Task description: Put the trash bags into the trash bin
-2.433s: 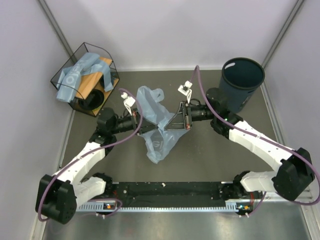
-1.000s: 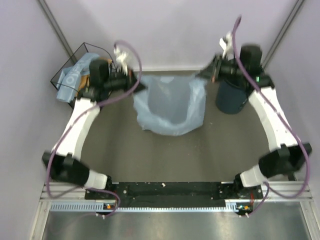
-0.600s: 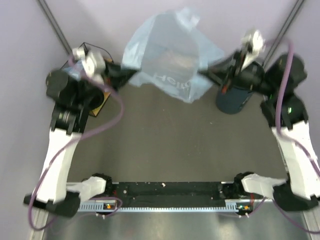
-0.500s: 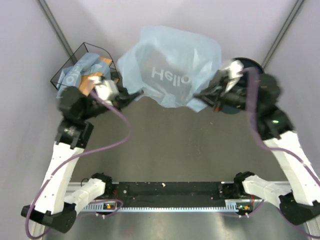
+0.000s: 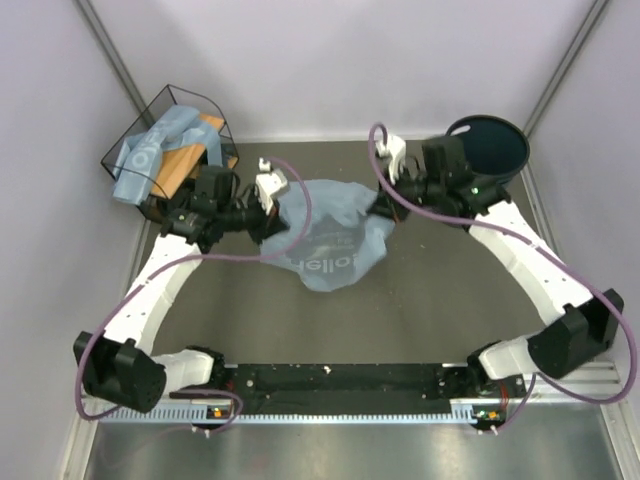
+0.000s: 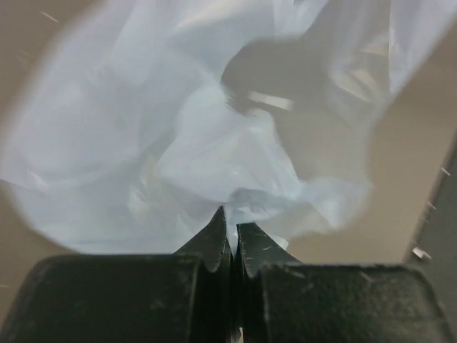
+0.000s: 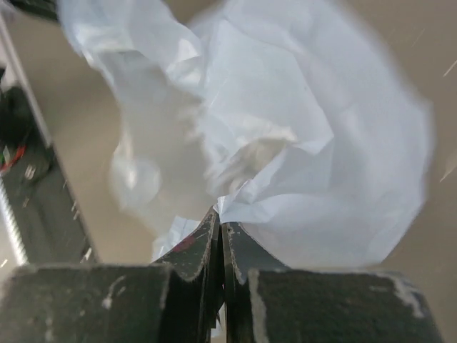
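A light-blue translucent trash bag (image 5: 328, 233) hangs spread and crumpled between my two grippers over the middle of the table. My left gripper (image 5: 266, 222) is shut on the bag's left edge; its wrist view shows the film (image 6: 214, 121) pinched between the fingertips (image 6: 230, 221). My right gripper (image 5: 380, 206) is shut on the right edge, with film (image 7: 314, 164) pinched at the fingertips (image 7: 219, 214). The dark blue-grey trash bin (image 5: 488, 150) stands at the back right, behind my right arm. It looks empty.
A black wire basket (image 5: 172, 160) with a wooden base stands at the back left and holds more folded light-blue bags (image 5: 150, 150). Walls close in the table on the left, right and back.
Both arms swung the bag up high and spread it wide, then came back down and inward. The bag now hangs lower and crumpled over the table, with its print in view.
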Controlling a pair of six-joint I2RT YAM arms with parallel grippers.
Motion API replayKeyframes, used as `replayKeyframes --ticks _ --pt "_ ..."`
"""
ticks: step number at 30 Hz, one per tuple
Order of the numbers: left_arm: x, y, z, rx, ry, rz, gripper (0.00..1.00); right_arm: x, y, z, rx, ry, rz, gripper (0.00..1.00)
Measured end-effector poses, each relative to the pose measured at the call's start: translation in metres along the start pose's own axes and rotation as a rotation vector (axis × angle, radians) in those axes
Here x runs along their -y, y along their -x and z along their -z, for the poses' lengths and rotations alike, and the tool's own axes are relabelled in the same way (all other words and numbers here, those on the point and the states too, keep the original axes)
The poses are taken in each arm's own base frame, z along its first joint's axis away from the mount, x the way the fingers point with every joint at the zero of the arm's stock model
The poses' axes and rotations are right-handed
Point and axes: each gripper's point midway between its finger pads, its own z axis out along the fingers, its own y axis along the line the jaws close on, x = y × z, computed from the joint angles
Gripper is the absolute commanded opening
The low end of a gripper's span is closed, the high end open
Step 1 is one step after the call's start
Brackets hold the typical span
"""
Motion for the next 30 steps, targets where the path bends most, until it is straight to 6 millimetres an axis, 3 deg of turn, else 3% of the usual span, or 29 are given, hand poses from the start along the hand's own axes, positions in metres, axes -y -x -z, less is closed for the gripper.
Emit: replayKeyframes --ticks 2,5,8,11,14,16,18,21,24,25,27,29,30 --pt "-0.026 0.032 0.004 0.060 0.067 -0.046 0.00 0.010 0.055 0.000 0.104 -0.017 0.088 0.00" --pt "-0.068 0.051 0.003 0.094 0.155 -0.052 0.00 0.029 0.115 -0.013 0.189 -0.037 0.157 0.00" --pt "-0.102 0.052 0.002 0.096 0.210 -0.012 0.00 0.053 0.140 -0.035 0.201 -0.053 0.156 0.00" --pt "-0.116 0.062 0.008 0.132 0.244 -0.028 0.00 0.062 0.149 -0.050 0.203 -0.039 0.134 0.00" --pt "-0.108 0.078 0.026 0.208 0.274 -0.108 0.00 0.047 0.148 -0.048 0.216 0.014 0.136 0.00" --pt "-0.094 0.084 0.045 0.260 0.300 -0.176 0.00 0.027 0.134 -0.046 0.208 0.055 0.143 0.00" --pt "-0.082 0.086 0.067 0.291 0.326 -0.242 0.00 -0.006 0.109 -0.048 0.183 0.119 0.158 0.00" --pt "-0.080 0.085 0.087 0.287 0.365 -0.326 0.00 -0.049 0.072 -0.060 0.119 0.224 0.168 0.01" --pt "-0.085 0.048 0.081 0.194 0.357 -0.328 0.00 -0.066 0.035 -0.079 0.037 0.276 0.149 0.23" --pt "-0.088 0.030 0.075 0.152 0.344 -0.307 0.00 -0.064 0.024 -0.082 0.011 0.271 0.131 0.42" --pt "-0.090 -0.016 0.059 0.047 0.296 -0.233 0.00 -0.056 0.009 -0.084 -0.030 0.242 0.097 0.60" --pt "-0.087 -0.051 0.050 -0.036 0.262 -0.170 0.08 -0.048 0.006 -0.082 -0.040 0.207 0.071 0.74" --pt "-0.084 -0.068 0.046 -0.077 0.246 -0.141 0.20 -0.046 0.006 -0.078 -0.041 0.192 0.067 0.86"
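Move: The trash bag hangs between both closed grippers; its middle is about 15 cm to the left hand's right, level fore and aft and some 8 cm below. From the right hand the bag's middle is roughly 13 cm left, 5 cm back and 10 cm below, while the trash bin's middle is about 26 cm right, 11 cm ahead and 7 cm lower. The wire shelf is some 22 cm left and 20 cm ahead of the left hand, roughly 8 cm below. Both hands sweep the bag forward about 12 cm, then back, left and down, the right opening to release. ##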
